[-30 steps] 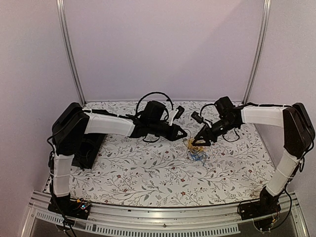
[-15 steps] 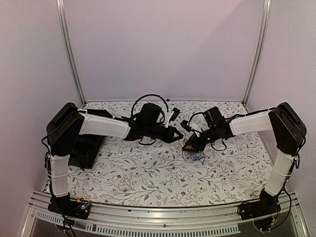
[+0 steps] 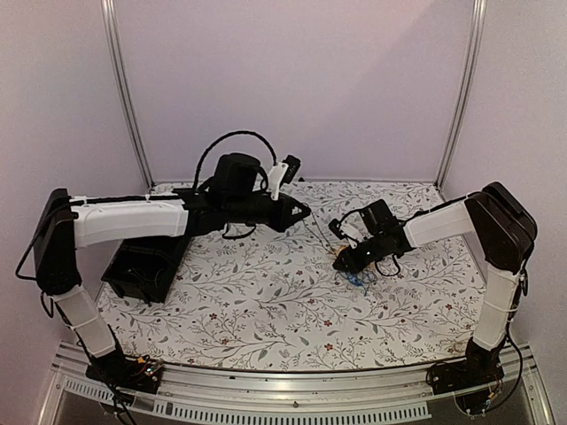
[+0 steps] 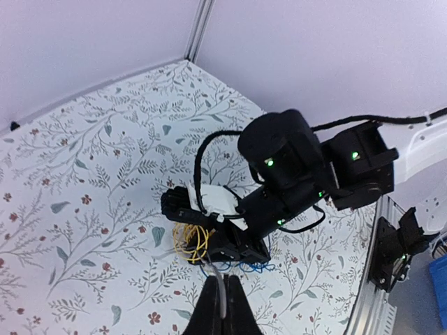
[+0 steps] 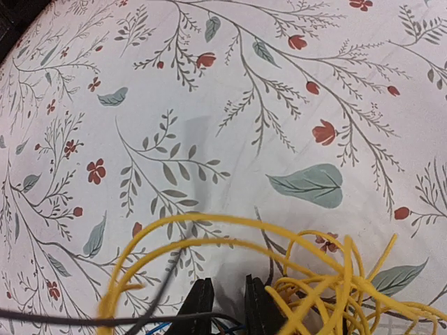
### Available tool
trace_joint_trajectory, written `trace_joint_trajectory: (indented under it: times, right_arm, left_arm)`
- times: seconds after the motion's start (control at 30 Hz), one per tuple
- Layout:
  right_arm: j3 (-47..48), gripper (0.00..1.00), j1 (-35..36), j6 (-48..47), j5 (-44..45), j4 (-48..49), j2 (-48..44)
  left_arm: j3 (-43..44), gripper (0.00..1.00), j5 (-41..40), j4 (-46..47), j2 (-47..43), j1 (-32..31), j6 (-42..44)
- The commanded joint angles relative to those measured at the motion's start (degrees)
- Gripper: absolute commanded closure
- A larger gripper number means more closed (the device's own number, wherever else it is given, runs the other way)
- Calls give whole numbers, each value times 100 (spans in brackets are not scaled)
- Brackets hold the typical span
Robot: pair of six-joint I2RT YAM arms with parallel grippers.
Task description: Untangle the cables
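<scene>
The cables (image 4: 188, 241) lie as a small tangle on the flowered cloth: yellow loops (image 5: 328, 269) and, beside them, blue strands (image 4: 255, 265). My left gripper (image 4: 223, 280) is shut on a thin grey wire that runs from its tips into the tangle. In the top view the left gripper (image 3: 304, 212) hangs above the cloth, left of the cables (image 3: 354, 279), with that wire stretched down to them. My right gripper (image 3: 340, 260) is pressed down into the tangle. Its jaws (image 5: 228, 285) stand a narrow gap apart with bare cloth between the tips, yellow loops round them, and blue and dark strands crossing low by the fingers.
A black box (image 3: 142, 270) sits at the left edge of the cloth under the left arm. The table's front rail (image 3: 292, 390) runs along the near side. Walls and upright posts (image 3: 124, 97) close in the back and sides.
The left arm has drawn back to the left and risen, pulling its wire taut. The right gripper has moved left and down onto the tangle, and its jaws have narrowed.
</scene>
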Motion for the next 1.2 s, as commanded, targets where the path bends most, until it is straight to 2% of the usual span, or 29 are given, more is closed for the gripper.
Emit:
trace_joint_trajectory:
  times: [0.0, 0.13, 0.27, 0.43, 0.57, 0.77, 0.97, 1.07, 1.17]
  right_arm:
    - [-80, 80, -165, 498, 517, -93, 152]
    - [-47, 82, -313, 563, 559, -161, 101]
    - [-10, 83, -444, 563, 611, -323, 13]
    - [-66, 83, -707, 563, 532, -432, -132]
    - [-65, 82, -711, 202, -31, -559, -392]
    - [236, 68, -703, -375, -476, -1110, -1144]
    - [946, 50, -694, -717, -857, -1921, -1709]
    - [1268, 46, -694, -937, -1025, -2377, -1815]
    - [1255, 44, -692, -1013, -1037, -2398, -1972]
  left_arm:
    - [723, 100, -888, -622, -1056, 17, 698]
    - [1580, 100, -1414, -1101, -1399, 28, 1112]
    - [2088, 100, -1786, -1466, -1412, 43, 1480]
    - [2244, 100, -1886, -1569, -1423, 90, 1601]
    - [2126, 100, -1845, -1580, -1451, 211, 1511]
    - [1795, 100, -1655, -1623, -1426, 366, 1255]
    - [1130, 100, -1476, -1567, -1481, 622, 1077]
    - [777, 100, -1411, -1541, -1548, 784, 922]
    - [484, 100, -1415, -1648, -1659, 930, 724]
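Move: Some 43 cm to the left of the left hand, 8 cm farther out and 18 cm lower, sits the black box; this hand already holds the grey cable, which still runs down to the tangle, about 15 cm right, 2 cm ahead and 21 cm below. Closer in, the right fingers are at the tangle: its yellow cable roughly 2 cm ahead and 3 cm right, its blue cable some 4 cm back and 5 cm right, both about 1 cm lower. Whipping the held grey cable up out of the tangle, the left hand climbs about 28 cm while edging left, tipping its fingers up some 30 degrees, then sinks about 15 cm as it carries on left and slightly forward towards the black box. The right hand, nearly shut in the tangle, first drags it right and forward along the table, then opens and rises off it by about 17 cm. ##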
